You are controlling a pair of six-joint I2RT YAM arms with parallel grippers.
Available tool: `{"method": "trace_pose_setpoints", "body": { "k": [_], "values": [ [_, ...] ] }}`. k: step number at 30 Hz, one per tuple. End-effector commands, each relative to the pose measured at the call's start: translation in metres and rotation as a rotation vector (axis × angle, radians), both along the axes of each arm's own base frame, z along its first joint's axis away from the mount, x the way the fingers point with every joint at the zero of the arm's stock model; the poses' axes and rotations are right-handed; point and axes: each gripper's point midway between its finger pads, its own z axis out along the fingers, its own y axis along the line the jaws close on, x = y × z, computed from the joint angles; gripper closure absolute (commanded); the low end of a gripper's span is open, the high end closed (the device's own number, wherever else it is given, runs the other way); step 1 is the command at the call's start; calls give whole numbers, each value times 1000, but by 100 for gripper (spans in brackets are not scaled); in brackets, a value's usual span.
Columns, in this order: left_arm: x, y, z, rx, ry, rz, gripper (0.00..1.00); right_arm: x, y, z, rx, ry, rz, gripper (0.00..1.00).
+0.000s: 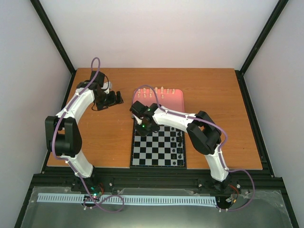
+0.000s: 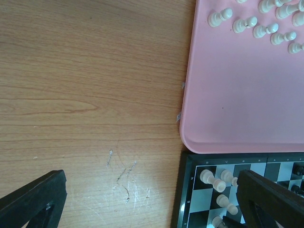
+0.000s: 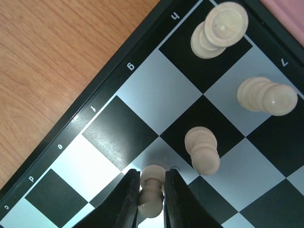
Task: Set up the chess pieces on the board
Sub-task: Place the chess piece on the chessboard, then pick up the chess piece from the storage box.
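Note:
The chequered board (image 1: 158, 162) lies in front of the arms, with a pink tray (image 1: 175, 105) behind it. Several cream pieces (image 1: 163, 89) stand at the tray's far edge. My right gripper (image 1: 142, 125) is over the board's far left corner. In the right wrist view it (image 3: 151, 199) is opening around a cream pawn (image 3: 152, 189), whose base is at a light square. Three more cream pieces (image 3: 202, 149) stand near it. My left gripper (image 1: 115, 99) is open and empty over bare table left of the tray; its fingers (image 2: 33, 199) show wide apart.
Black pieces (image 1: 179, 148) stand along the board's right side. The left wrist view shows the tray's corner (image 2: 190, 133), cream pieces on the tray (image 2: 247, 23) and the board's corner with cream pieces (image 2: 213, 179). Black frame posts rise at the table's back corners.

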Motion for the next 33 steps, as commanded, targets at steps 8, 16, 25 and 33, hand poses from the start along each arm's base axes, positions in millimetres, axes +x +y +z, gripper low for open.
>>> {"method": "trace_pose_setpoints", "body": {
  "k": [8,16,25,33],
  "values": [
    [2,3,10,-2,-37,11,0,-8,0,12,22,-4,32,69],
    [2,4,12,-2,-40,9,0,-18,-16,82,82,-59,31,56],
    [4,3,14,-6,-41,6,0,64,-41,125,160,-136,-126,45],
    [5,2,16,-8,-41,1,0,200,-85,104,117,-225,-406,46]
  ]
}}
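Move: Between the right fingertips is the white pawn, on its square almost directly under the hand. Ahead of it stand the second pawn, about 3 cm off, the third pawn, roughly 6 cm off, and the rook, 6 cm ahead and 3 cm left. In the pink tray the nearest-end pawn waits some 22 cm ahead and 9 cm right. From the left hand, the gripped pawn lies about 12 cm back, 14 cm right and 10 cm lower. Opening to about half, the right fingers let go of the white pawn; the hand backs off barely 1.5 cm and rises about 14 cm clear of the pieces. It then sweeps forward some 17 cm and a little right over the pink tray, towards the remaining pawns, turning clockwise about 15 degrees with the fingertips swinging outward and starting to sink. ##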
